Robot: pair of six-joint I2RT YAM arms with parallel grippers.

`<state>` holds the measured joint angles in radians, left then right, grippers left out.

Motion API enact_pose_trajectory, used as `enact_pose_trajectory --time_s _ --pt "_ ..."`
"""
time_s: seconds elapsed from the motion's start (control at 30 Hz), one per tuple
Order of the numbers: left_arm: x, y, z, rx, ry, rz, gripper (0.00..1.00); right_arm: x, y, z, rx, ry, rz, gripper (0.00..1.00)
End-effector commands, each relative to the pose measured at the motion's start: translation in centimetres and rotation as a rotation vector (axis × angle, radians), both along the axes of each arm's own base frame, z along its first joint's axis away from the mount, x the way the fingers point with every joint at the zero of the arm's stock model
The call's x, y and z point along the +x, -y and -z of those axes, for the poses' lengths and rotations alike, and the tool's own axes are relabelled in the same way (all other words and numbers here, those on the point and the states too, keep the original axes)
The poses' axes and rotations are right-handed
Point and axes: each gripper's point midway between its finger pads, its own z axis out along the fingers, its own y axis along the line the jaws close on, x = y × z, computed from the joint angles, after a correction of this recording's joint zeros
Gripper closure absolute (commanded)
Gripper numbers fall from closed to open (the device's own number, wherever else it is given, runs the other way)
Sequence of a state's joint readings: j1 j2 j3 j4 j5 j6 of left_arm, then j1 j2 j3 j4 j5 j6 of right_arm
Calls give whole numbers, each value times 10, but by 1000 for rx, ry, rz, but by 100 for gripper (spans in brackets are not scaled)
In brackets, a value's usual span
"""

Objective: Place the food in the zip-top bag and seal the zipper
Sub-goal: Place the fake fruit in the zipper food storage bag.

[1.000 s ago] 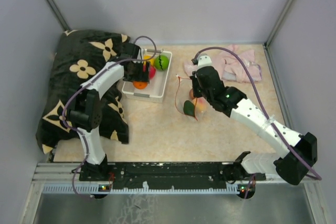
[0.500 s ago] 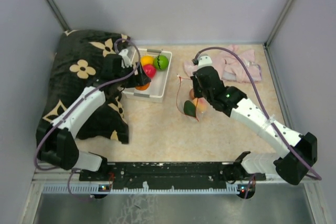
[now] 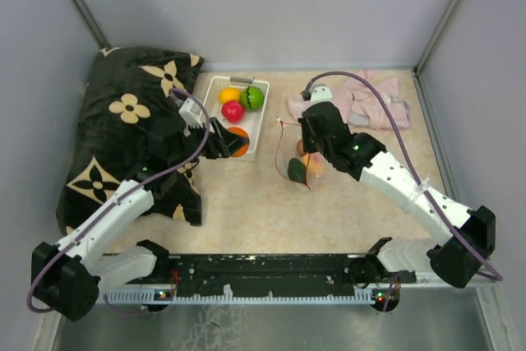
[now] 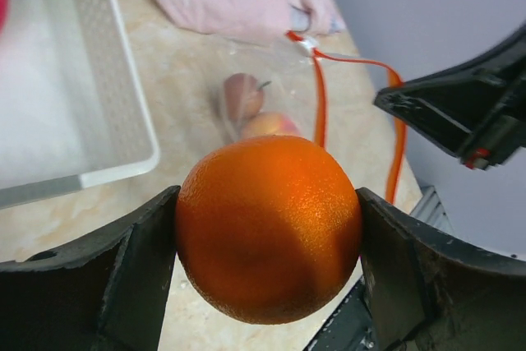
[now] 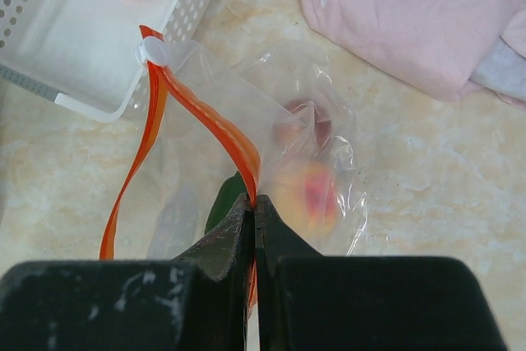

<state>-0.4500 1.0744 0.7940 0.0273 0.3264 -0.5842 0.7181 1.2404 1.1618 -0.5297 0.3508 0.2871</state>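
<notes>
My left gripper (image 4: 269,236) is shut on an orange toy fruit (image 4: 269,228), held above the near end of the white basket (image 3: 263,108); from above the orange fruit (image 3: 237,142) shows at the fingertips. Yellow (image 3: 229,95), red (image 3: 233,111) and bright green (image 3: 253,98) fruits lie in the basket. My right gripper (image 5: 254,203) is shut on the red-orange zipper (image 5: 214,121) and holds the mouth of the zip-top bag (image 5: 329,162) up. Inside the bag lie a peach piece (image 5: 316,191), a brownish piece (image 5: 304,121) and a dark green piece (image 5: 226,199).
A pink cloth (image 3: 370,100) lies at the back right, just behind the bag. A black flower-patterned cushion (image 3: 131,113) fills the left side beside the basket. Grey walls close in the table on three sides.
My left arm has swung back out of the basket, carrying the orange fruit up and towards the near right rim. The right gripper and the bag have stayed put.
</notes>
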Motion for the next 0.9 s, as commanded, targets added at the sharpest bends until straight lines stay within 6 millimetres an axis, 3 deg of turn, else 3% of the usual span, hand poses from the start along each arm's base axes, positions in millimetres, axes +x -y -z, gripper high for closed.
enact_pose_trajectory --time_s 0.0,0.27,0.53,0.8,0.87 --pt "-21 23 -41 -130 128 76 42 7 -7 -29 51 50 18 98" --pt "-50 66 -60 -229 211 193 41 4 -3 -36 54 43 30 98" --pt "-58 102 -64 -298 270 231 41 -2 -5 -37 81 22 20 98" --pt "-48 133 -40 -249 271 215 41 -7 -7 -40 101 7 10 98" --pt "-40 136 -25 -178 271 176 40 -7 -8 -39 98 -4 6 98"
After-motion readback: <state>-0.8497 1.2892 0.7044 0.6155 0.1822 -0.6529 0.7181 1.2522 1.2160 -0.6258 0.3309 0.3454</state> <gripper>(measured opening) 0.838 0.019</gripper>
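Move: The open mouth of the zip-top bag is some 16 cm to the right of my left hand, about 4 cm back and 4 cm lower. Inside the bag, the avocado lies about 18 cm right, 2 cm ahead and 16 cm down, with the peach about 24 cm right, 4 cm ahead and 15 cm down. The basket's middle is 21 cm ahead, 4 cm left and 17 cm below. From my right hand, the mouth is 3 cm left, 1 cm back and 4 cm below. Still gripping the orange, my left hand sweeps about 13 cm right and some 5 cm back towards the bag's open mouth, the backward part coming early. It arcs up about 4 cm, then sinks most of that again as it nears the zipper edge, while the wrist turns some 15 degrees clockwise and its left side dips. My right hand stays put, its shut fingers keeping hold of the zipper edge. ##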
